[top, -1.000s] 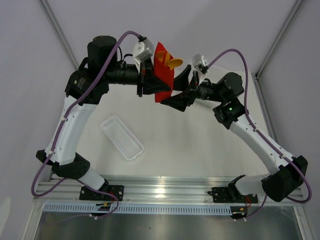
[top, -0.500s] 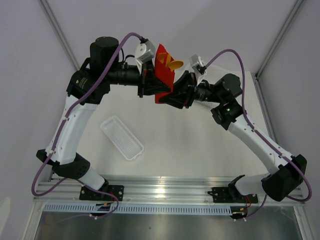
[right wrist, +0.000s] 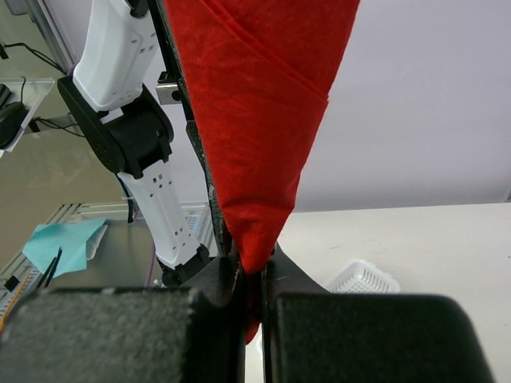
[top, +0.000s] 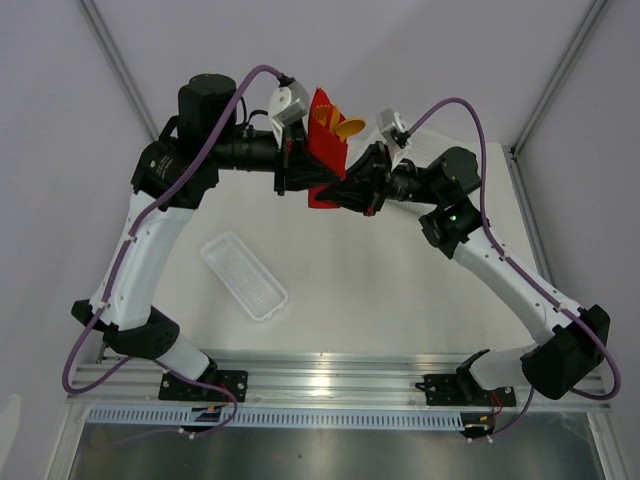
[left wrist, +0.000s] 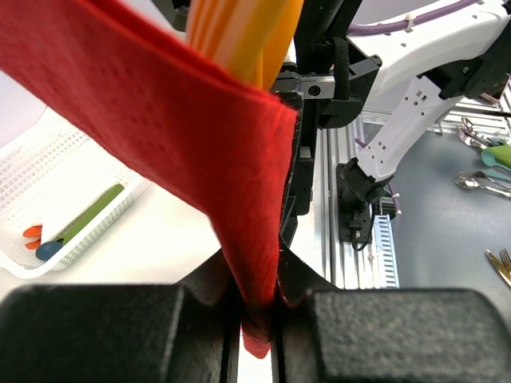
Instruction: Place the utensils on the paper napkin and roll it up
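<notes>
The red paper napkin [top: 326,150] is folded round the orange utensils [top: 348,128] and held in the air above the far part of the table. A rounded orange head sticks out at its top. My left gripper [top: 306,180] is shut on the napkin's lower end; in the left wrist view the red sheet [left wrist: 192,144] runs down between the jaws and orange handles [left wrist: 239,36] show inside the fold. My right gripper [top: 338,192] is shut on the same lower tip, which shows red [right wrist: 263,136] in the right wrist view.
A narrow white plastic tray [top: 243,275] lies on the table at the near left. A white mesh basket [left wrist: 56,207] with green, blue and orange items stands on the table. Metal cutlery [left wrist: 479,163] lies on the grey surface beyond the rail.
My right gripper has moved left to the napkin's lower tip and closed on it. The left gripper and the napkin have stayed in place.
</notes>
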Motion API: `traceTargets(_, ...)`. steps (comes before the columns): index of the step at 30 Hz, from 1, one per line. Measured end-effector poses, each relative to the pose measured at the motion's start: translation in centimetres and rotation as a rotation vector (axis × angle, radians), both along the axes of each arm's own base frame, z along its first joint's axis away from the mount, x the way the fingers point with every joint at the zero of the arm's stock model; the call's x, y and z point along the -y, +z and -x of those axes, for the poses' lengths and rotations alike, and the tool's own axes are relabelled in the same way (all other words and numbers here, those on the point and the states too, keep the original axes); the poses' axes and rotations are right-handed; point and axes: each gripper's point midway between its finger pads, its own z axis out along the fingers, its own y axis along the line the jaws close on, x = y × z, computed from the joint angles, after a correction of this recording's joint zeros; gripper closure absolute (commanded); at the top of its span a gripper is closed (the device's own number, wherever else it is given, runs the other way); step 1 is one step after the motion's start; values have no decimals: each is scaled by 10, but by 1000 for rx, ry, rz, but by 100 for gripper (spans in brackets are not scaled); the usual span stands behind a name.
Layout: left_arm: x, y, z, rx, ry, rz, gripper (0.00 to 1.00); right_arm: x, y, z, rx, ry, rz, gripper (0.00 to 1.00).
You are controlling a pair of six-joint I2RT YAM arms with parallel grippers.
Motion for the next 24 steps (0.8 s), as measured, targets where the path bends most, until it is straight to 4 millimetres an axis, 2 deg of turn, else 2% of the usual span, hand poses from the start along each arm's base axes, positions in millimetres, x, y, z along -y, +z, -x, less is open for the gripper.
traceTargets(3, -1, -1, -1, -4, 10, -3, 85, 0, -1, -1, 2, -4, 3, 100)
traceTargets(4, -1, -1, -1, -4, 12, -3, 75, 0, -1, -1, 5, -7, 3, 100)
traceTargets(7, -1, -2, -3, 1, 19, -7, 55, 0, -3, -1, -2, -11, 9, 100)
traceTargets(10, -2, -3, -3, 6, 23, -12, 42, 0, -5, -2, -14, -16, 18, 100)
traceTargets(17, -6, -2, -5, 26, 59, -19, 25, 2, -11, -7, -38, -33, 30, 100)
traceTargets(22, -12, 0, -10, 56, 112, -30, 7, 8, -13, -19, -58, -76, 34, 100)
traceTargets(24, -16, -2, -15, 66, 150, -42, 3, 14, -15, -29, -75, -111, 40, 100)
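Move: Between both hands, upright and pinched near its lower end, stands the rolled napkin with the utensils. Its middle is about 6 cm above the left hand and 9 cm above the right, some 2 cm forward of each. From the right hand, the large basket lies roughly 38 cm ahead, 22 cm right and 41 cm down. The small tray lies about 7 cm ahead, 25 cm left and 44 cm down. Opening almost fully, the left fingers let go of the roll's lower end, then that hand eases about 2 cm forward and left, off the napkin. The right keeps its shut grip and carries the roll, slowly then faster, about 3 cm forward with some 1.5 cm each of right and down, in the basket's direction. ##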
